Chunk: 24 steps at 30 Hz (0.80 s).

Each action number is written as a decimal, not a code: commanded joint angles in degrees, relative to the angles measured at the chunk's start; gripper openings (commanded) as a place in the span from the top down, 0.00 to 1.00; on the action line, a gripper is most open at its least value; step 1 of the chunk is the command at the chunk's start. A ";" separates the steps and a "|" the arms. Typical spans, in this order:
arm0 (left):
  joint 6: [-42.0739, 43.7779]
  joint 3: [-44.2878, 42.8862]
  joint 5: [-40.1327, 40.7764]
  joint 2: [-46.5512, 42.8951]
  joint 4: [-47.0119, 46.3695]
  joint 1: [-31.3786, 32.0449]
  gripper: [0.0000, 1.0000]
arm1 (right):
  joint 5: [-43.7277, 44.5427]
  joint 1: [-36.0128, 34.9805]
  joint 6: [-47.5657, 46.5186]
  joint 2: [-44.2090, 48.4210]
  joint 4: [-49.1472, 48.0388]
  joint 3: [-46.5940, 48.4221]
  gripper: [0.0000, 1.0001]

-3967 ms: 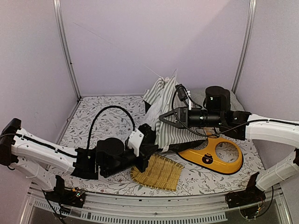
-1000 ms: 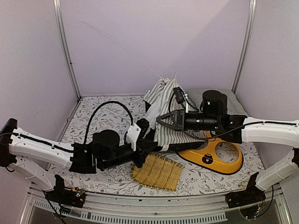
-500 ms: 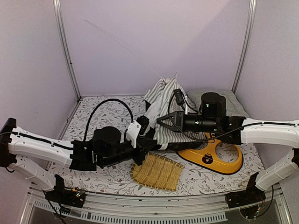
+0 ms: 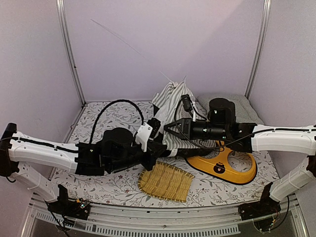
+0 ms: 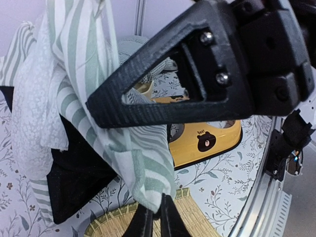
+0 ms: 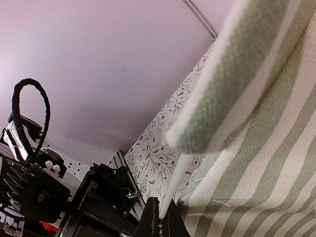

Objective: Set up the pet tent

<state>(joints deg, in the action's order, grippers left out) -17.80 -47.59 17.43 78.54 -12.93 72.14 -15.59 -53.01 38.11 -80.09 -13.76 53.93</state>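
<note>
The pet tent (image 4: 170, 103) lies crumpled at the back middle of the table, striped grey-green and white. One thin white pole (image 4: 128, 47) sticks out of it up and to the left. My left gripper (image 4: 157, 149) is shut on a lower corner of the striped fabric (image 5: 143, 173), as the left wrist view (image 5: 152, 217) shows. My right gripper (image 4: 168, 127) is shut on the end of a thin white pole (image 6: 175, 180) that enters a fabric sleeve (image 6: 256, 113); its jaws meet at the bottom of the right wrist view (image 6: 159, 221). Both grippers are close together at the tent's front.
A yellow pet bowl stand (image 4: 232, 165) with a bear mark lies right of the tent. A woven bamboo mat (image 4: 167, 181) lies in front. A checked cushion (image 4: 244, 106) sits at the back right. Metal frame posts (image 4: 69, 49) stand at the back corners.
My left arm has moved up and right toward the tent with the fabric corner. My right gripper has shifted a little to the left with the pole.
</note>
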 commanded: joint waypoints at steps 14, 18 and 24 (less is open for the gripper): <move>-3.82 1.22 0.66 -2.83 2.47 -1.46 0.77 | 5.56 0.66 -3.51 -1.28 3.13 1.90 1.00; -3.72 2.06 2.02 -6.23 2.95 -2.30 0.76 | 10.87 -1.31 -6.58 -1.96 7.11 3.89 1.00; -4.75 -1.26 2.79 -12.28 8.62 -7.49 0.66 | 18.99 -5.98 -12.46 -5.29 12.70 6.65 1.00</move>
<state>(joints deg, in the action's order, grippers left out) -21.56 -46.19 18.87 70.02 -8.34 68.75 -4.49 -56.40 31.81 -82.85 -6.55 58.57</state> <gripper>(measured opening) 0.318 0.016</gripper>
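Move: The left fingers are still shut on the tip of the striped cloth. The pet tent's middle lies about 15 cm ahead of them, 7 cm to the right and 8 cm lower; the bamboo mat is almost beneath, roughly 2 cm back, 2 cm right and 20 cm down. The yellow tray lies some 8 cm ahead and 27 cm right, also 20 cm down. From the right fingers, holding the pale cord, the tent is about 12 cm ahead, 5 cm right and 12 cm below. Open the left gripper to about a third while dipping it some 1.5 cm, so that it lets go of the striped cloth tip, then draw it away to the left and up, about 4 cm left of its starting place, with a little forward. Keep the right fingers shut on the pale cord, easing that hand slightly forward and down and tilting it about 10 degrees. ##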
